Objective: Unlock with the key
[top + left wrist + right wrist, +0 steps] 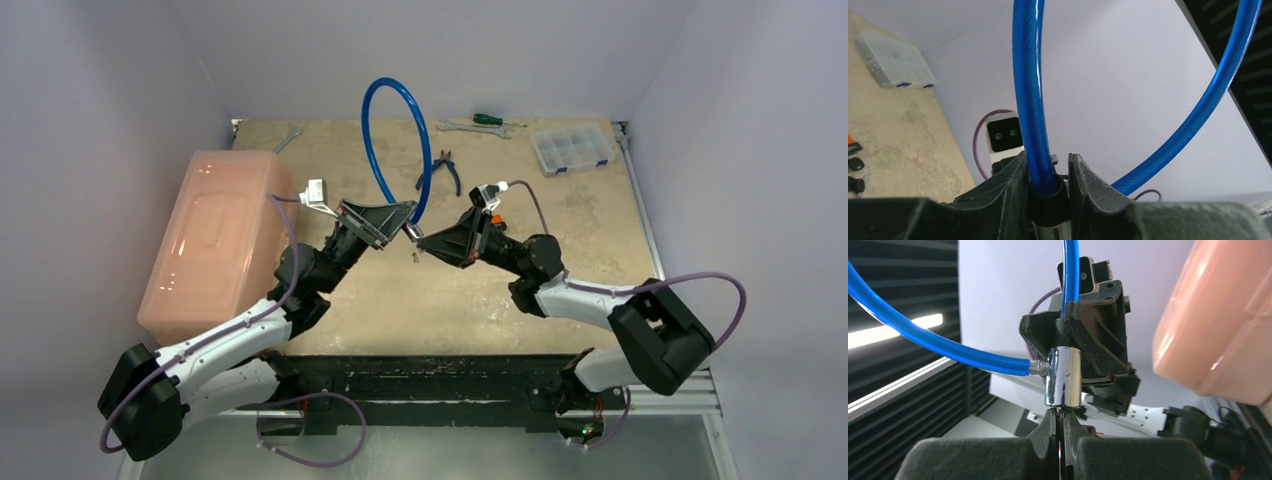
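Observation:
A blue cable lock loops up above the table's middle. My left gripper is shut on the cable's black collar, just above the chrome lock cylinder; the cable rises between its fingers. My right gripper faces it from the right. In the right wrist view its fingers are shut on the thin, dark key, and their tips touch the cylinder's underside. The key's tip is hidden at the cylinder.
A pink plastic box stands at the left. Pliers, a screwdriver, a wrench and a clear compartment box lie at the back. Another wrench lies by the pink box.

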{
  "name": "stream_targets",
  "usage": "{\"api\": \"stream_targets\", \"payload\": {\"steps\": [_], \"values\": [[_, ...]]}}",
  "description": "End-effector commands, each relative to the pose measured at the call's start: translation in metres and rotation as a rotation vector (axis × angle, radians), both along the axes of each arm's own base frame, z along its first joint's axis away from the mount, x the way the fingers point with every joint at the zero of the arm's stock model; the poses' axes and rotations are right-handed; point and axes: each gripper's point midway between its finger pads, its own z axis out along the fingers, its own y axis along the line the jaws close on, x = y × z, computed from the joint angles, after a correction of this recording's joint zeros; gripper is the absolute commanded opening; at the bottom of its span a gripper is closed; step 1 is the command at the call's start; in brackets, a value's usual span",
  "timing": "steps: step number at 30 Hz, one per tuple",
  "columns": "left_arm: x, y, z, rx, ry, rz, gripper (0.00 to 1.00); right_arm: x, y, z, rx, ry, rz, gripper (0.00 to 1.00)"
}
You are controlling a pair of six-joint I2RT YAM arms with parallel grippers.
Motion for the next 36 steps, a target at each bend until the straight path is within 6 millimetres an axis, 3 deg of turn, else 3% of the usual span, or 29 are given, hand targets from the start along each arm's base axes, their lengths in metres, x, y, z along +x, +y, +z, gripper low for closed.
{"api": "stream_targets", "payload": {"steps": [1,17,19,20,22,31,34,36], "values": [[-0.05,-0.013,0.052,-0.099,-0.231,-0.209,0.0,0.005,-0.02,0.053,0.241,-0.019,-0.013,0.0],[-0.047,-0.02,0.044,-0.076,-0.212,-0.225,0.0,0.007,-0.022,0.028,0.299,0.097,0.062,0.0],[-0.045,-0.018,0.04,-0.062,-0.204,-0.209,0.0,0.006,-0.022,0.028,0.296,0.089,0.058,0.14],[-0.044,-0.017,0.038,-0.054,-0.198,-0.201,0.0,0.005,-0.022,0.028,0.294,0.083,0.059,0.29],[-0.043,-0.015,0.036,-0.046,-0.193,-0.183,0.0,0.003,-0.023,0.027,0.288,0.077,0.058,0.42],[-0.037,-0.009,0.042,0.0,-0.192,-0.125,0.0,-0.007,-0.03,-0.001,0.191,0.009,0.014,0.73],[-0.029,-0.01,0.036,0.051,-0.149,-0.097,0.0,-0.011,-0.032,-0.014,0.137,-0.032,0.001,0.97],[-0.026,-0.01,0.033,0.068,-0.134,-0.084,0.0,-0.013,-0.034,-0.023,0.102,-0.051,-0.01,0.99]]}}
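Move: The key is already in the lock, its head pinched at the right fingertips. The lock's middle lies about 3 cm to the left of the right hand, 2 cm ahead and 2 cm higher. A spare key hangs about 3 cm below the right hand and 2 cm to its left. From the left hand, which grips the lock's upper end, the lock's middle is some 2 cm back, 2 cm right and 1 cm down; the blue cable loop's middle is about 7 cm ahead and 9 cm up. Twisting roughly 15 degrees clockwise about its own pointing line, as seen from behind the hand, the right hand keeps turning the key in the lock, then pauses, opens wide to let go of the key and sinks about 5 cm away from the lock. The left hand keeps its grip on the lock's end, shifting only a centimetre or two, lastly back, right and a little down. ##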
